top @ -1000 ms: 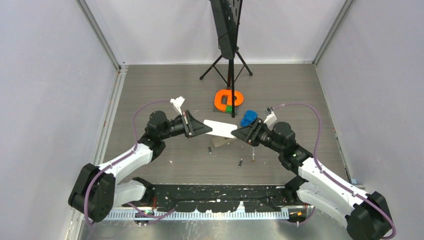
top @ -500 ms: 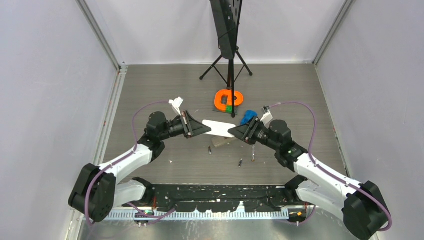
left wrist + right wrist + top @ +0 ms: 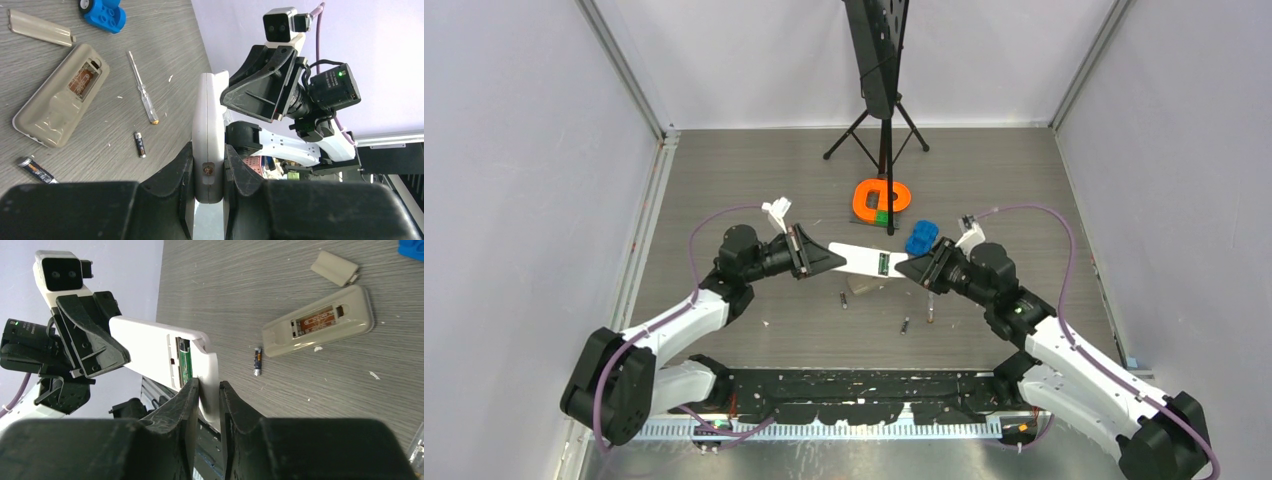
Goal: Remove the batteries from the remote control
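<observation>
A white remote control (image 3: pixel 856 258) hangs above the table, held between both arms. My left gripper (image 3: pixel 208 150) is shut on its near end (image 3: pixel 208 125). My right gripper (image 3: pixel 208 385) is shut on the opposite end, on a white end piece (image 3: pixel 209 375) that has slid back. Green batteries show beside that piece. Two batteries (image 3: pixel 140 144) (image 3: pixel 33 169) lie loose on the table below. In the right wrist view one battery (image 3: pixel 257 360) lies near a beige remote (image 3: pixel 320 329) with an open compartment.
A loose beige cover (image 3: pixel 40 28), a thin metal-tipped stick tool (image 3: pixel 143 95) and a blue toy (image 3: pixel 921 237) lie round the beige remote. An orange ring (image 3: pixel 882 198) and a black tripod stand (image 3: pixel 885 120) are farther back. Grey walls close in both sides.
My right gripper has closed on the white remote's end. That end piece has drawn to the right, and green batteries now show. The left arm has held still.
</observation>
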You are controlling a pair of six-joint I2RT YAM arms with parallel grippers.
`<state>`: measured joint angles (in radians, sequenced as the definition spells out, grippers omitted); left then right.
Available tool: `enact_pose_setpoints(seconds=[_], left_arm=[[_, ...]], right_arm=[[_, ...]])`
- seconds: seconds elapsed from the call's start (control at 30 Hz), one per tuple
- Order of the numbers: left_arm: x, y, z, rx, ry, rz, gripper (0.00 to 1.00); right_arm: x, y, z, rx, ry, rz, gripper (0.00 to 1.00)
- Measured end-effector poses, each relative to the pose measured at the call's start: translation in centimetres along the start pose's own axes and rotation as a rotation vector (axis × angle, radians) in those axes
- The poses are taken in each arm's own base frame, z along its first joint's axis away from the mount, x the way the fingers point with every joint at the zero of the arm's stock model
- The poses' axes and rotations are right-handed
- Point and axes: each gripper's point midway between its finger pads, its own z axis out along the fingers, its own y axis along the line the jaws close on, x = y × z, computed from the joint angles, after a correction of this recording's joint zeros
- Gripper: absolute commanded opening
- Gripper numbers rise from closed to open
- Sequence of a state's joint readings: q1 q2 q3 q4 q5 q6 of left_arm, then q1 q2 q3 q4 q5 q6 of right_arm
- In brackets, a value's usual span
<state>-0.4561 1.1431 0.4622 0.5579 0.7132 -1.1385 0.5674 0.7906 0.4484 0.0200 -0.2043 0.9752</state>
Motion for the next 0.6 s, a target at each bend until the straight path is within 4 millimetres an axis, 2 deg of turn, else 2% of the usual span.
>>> enact_pose_setpoints(seconds=[0.1,0.23,0.47,0.6], left_arm=[[0.0,0.3,0.0,-0.012,-0.004,0.001,0.00],[0.3,1.0,-0.3,-0.052,-0.002,-0.003,0.00],[1.5,2.9,-1.1,-0.126,0.006,-0.025,0.00],[3.4,5.2,-1.8,-0.179,0.034,-0.078,0.00]], right_arm=[[-0.3,-0.4,-0.4,0.023,-0.021,-0.011,0.04],[-0.4,-1.9,-1.1,0.095,-0.042,-0.036,0.02],[-2.6,-5.6,-2.5,0.320,-0.150,-0.074,0.00],[-2.5,-8.3,-2.7,0.440,-0.147,-0.082,0.10]])
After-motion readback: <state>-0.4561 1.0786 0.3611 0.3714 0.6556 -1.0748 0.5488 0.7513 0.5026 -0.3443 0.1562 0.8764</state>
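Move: The right fingers are already round the white battery cover, which is slid back from the white remote; the open compartment with its green batteries is about 3 cm to their left. From there the beige remote is some 8 cm ahead, 5 cm left and 15 cm below; the screwdriver is about 10 cm right, level ahead, equally low. The left hand holds the remote's far end, with the cover about 10 cm to its right. The right fingers draw off the remote with the cover and shut fully on nothing as the cover leaves them, the hand going about 8 cm right towards above the screwdriver and sinking some 5 cm, its wrist rolling and turning clockwise. The left keeps its grip and lowers the remote about 6 cm, easing slightly back and left. ##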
